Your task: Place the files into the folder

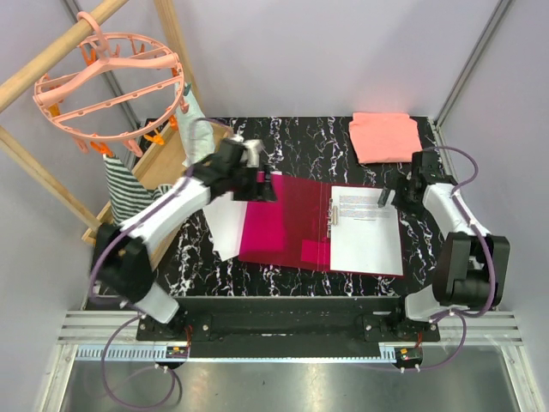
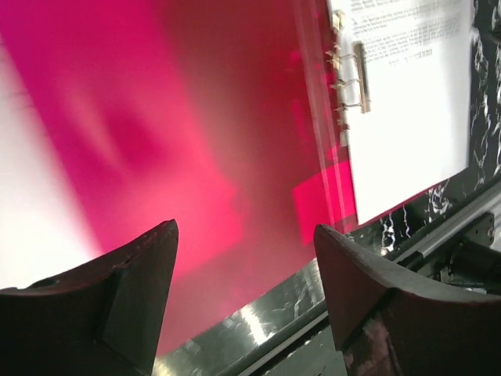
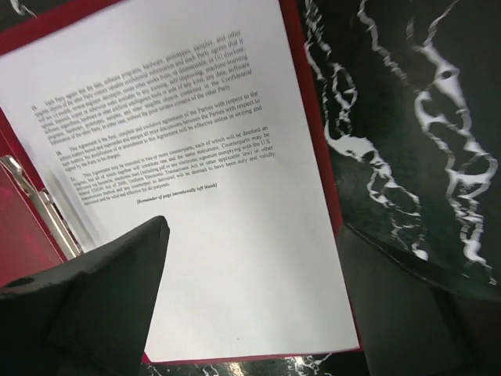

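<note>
The crimson folder (image 1: 283,227) lies open on the black marble table. White printed files (image 1: 364,236) lie on its right half beside the metal clip (image 1: 333,215); they also show in the right wrist view (image 3: 235,235). Another white sheet (image 1: 223,227) sticks out from under the translucent left cover (image 2: 196,141). My left gripper (image 1: 257,184) is open and empty at the cover's far left corner, its fingers spread (image 2: 246,231). My right gripper (image 1: 386,196) is open and empty above the files' far right part (image 3: 250,231).
A salmon-pink folded cloth (image 1: 384,136) lies at the back right. A pink round peg hanger (image 1: 111,81) hangs on a wooden rack at the back left, with a striped cloth (image 1: 124,193) below it. The table's front edge (image 2: 258,321) runs just past the folder.
</note>
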Tool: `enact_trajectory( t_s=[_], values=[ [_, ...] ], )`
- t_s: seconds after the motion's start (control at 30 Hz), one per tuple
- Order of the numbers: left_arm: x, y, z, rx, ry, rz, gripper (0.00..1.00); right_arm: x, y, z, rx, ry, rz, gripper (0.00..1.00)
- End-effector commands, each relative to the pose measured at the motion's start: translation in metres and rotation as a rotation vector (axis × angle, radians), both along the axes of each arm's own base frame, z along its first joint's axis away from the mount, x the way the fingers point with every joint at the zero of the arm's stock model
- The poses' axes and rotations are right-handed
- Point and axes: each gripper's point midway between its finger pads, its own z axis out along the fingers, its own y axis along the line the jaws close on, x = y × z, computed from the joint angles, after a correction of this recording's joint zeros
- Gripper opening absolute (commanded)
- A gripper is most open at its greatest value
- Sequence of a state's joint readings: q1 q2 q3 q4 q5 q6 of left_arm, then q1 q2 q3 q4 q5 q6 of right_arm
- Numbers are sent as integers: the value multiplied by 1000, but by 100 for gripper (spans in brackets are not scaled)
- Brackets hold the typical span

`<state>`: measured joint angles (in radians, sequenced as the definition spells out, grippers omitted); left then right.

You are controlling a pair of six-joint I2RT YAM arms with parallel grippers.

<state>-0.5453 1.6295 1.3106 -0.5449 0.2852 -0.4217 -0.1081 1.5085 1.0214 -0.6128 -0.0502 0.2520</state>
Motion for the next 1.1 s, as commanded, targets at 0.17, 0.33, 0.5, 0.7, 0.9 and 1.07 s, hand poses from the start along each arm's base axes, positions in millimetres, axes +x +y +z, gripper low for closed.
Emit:
enact_trajectory(
  t_s=[0.17,0.33,0.5,0.7,0.9,1.07],
  values=[
    [-12,85,-19,30,3,143,79,36,85,118,15,-303,193,100],
    [-10,96,-53,88,50,200,78,26,135,132,159,-339,323,100],
    [-13,81,-84,18,124,203,73,14,140,131,155,-364,377,100],
    [-16,50,-85,-60,142,178,70,8,140,132,154,-377,407,100],
    [-7,-7,-69,-95,132,101,69,12,157,126,238,-375,426,100],
    [1,-39,-73,-106,156,57,69,17,166,125,271,-372,423,100]
  ],
)
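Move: The folder lies open, the middle of its left edge about 9 cm left of the left hand, 4 cm back and 12 cm below. Its ring clip is some 16 cm right of that hand and 5 cm back; the loose files show beyond the edge, about 14 cm left of the hand, 4 cm back. From the right hand the clip lies about 17 cm left, 5 cm back and 5 cm below, and the filed sheet's middle 6 cm left, 8 cm back. The left hand carries on leftwards about 9 cm past the folder's left edge, sinking some 12 cm after a slight rise, then turns back right about 9 cm close above the table with its fingers apart, its left finger coming against that edge and pushing the folder along. Meanwhile the right hand, already open and clear of the filed sheet, climbs about 11 cm and swings some 15 cm left across the ring clip, tipping its fingers up and forward and turning about 20 degrees counter-clockwise, to hover over the folder's inner left cover. ##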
